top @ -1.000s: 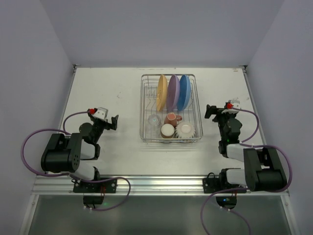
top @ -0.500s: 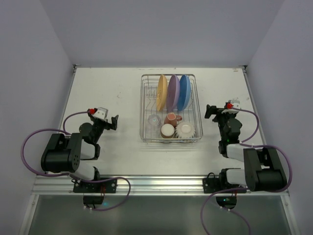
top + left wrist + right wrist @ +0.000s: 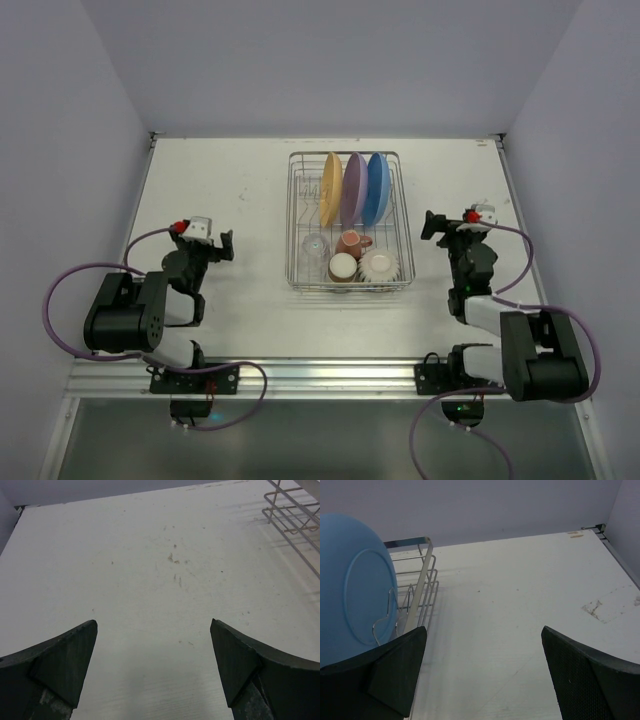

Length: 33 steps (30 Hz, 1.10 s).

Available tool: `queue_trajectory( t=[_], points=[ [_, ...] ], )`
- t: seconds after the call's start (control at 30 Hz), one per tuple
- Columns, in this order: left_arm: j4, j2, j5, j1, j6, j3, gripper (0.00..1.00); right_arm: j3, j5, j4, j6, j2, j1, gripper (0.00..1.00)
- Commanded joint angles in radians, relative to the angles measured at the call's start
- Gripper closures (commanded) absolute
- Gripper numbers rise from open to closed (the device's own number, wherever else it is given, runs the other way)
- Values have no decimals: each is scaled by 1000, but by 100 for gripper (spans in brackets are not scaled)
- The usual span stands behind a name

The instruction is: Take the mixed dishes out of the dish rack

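The dish rack (image 3: pixel 293 222) is a silver wire basket at the table's middle. Three plates stand upright in its far half: yellow-orange (image 3: pixel 330 188), purple (image 3: pixel 353 188) and blue (image 3: pixel 377 188). In the near half are a clear glass tumbler (image 3: pixel 314 245), two reddish-brown cups (image 3: pixel 352 241) (image 3: pixel 342 267) and a cream ribbed bowl (image 3: pixel 379 264). My left gripper (image 3: pixel 226 246) (image 3: pixel 152 625) is open over bare table left of the rack. My right gripper (image 3: pixel 432 225) (image 3: pixel 484 629) is open, just right of the rack (image 3: pixel 422 575), with the blue plate (image 3: pixel 355 585) at its left.
White table (image 3: pixel 220 180) with walls on the left, right and back. A corner of the rack (image 3: pixel 295 520) shows at the upper right of the left wrist view. Purple cables loop beside both arm bases. A scuffed patch (image 3: pixel 600 609) marks the table right of the rack.
The left gripper has shifted slightly left, away from the rack. The right wrist has moved a little. The dishes have not moved.
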Motion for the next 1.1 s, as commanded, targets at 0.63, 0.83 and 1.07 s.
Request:
queue_trajectory(
  t=[0.63, 0.83, 1.07],
  points=[
    [-539, -290, -257, 4, -196, 194, 0, 7, 174, -370, 217, -598, 37, 1],
    [-582, -478, -178, 5, -234, 166, 0, 12, 36, -498, 270, -764, 37, 1],
    [-749, -724, -89, 5, -340, 185, 0, 121, 123, -829, 419, -844, 36, 1]
  ],
)
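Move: The yellow plate stands upright in the rack, some 33 cm to the left gripper's right, 12 cm ahead and slightly higher; the clear glass is about 30 cm right of that gripper and 2 cm back. From the right gripper the blue plate is roughly 17 cm left and 9 cm ahead, near hand height, with the purple plate 6 cm farther left and level with it; the white bowl lies 17 cm left, 7 cm back and 9 cm lower. Lift both empty, wide-open grippers clear above the table beside the rack, about 12 cm each. Draw the right one back some 8 cm as it climbs, tipping its fingers up and rolling its left side up about 20 degrees. Swing the left one outward a few centimetres first, with a brief reach forward, then up, back and inward again, rolling its right side up. ##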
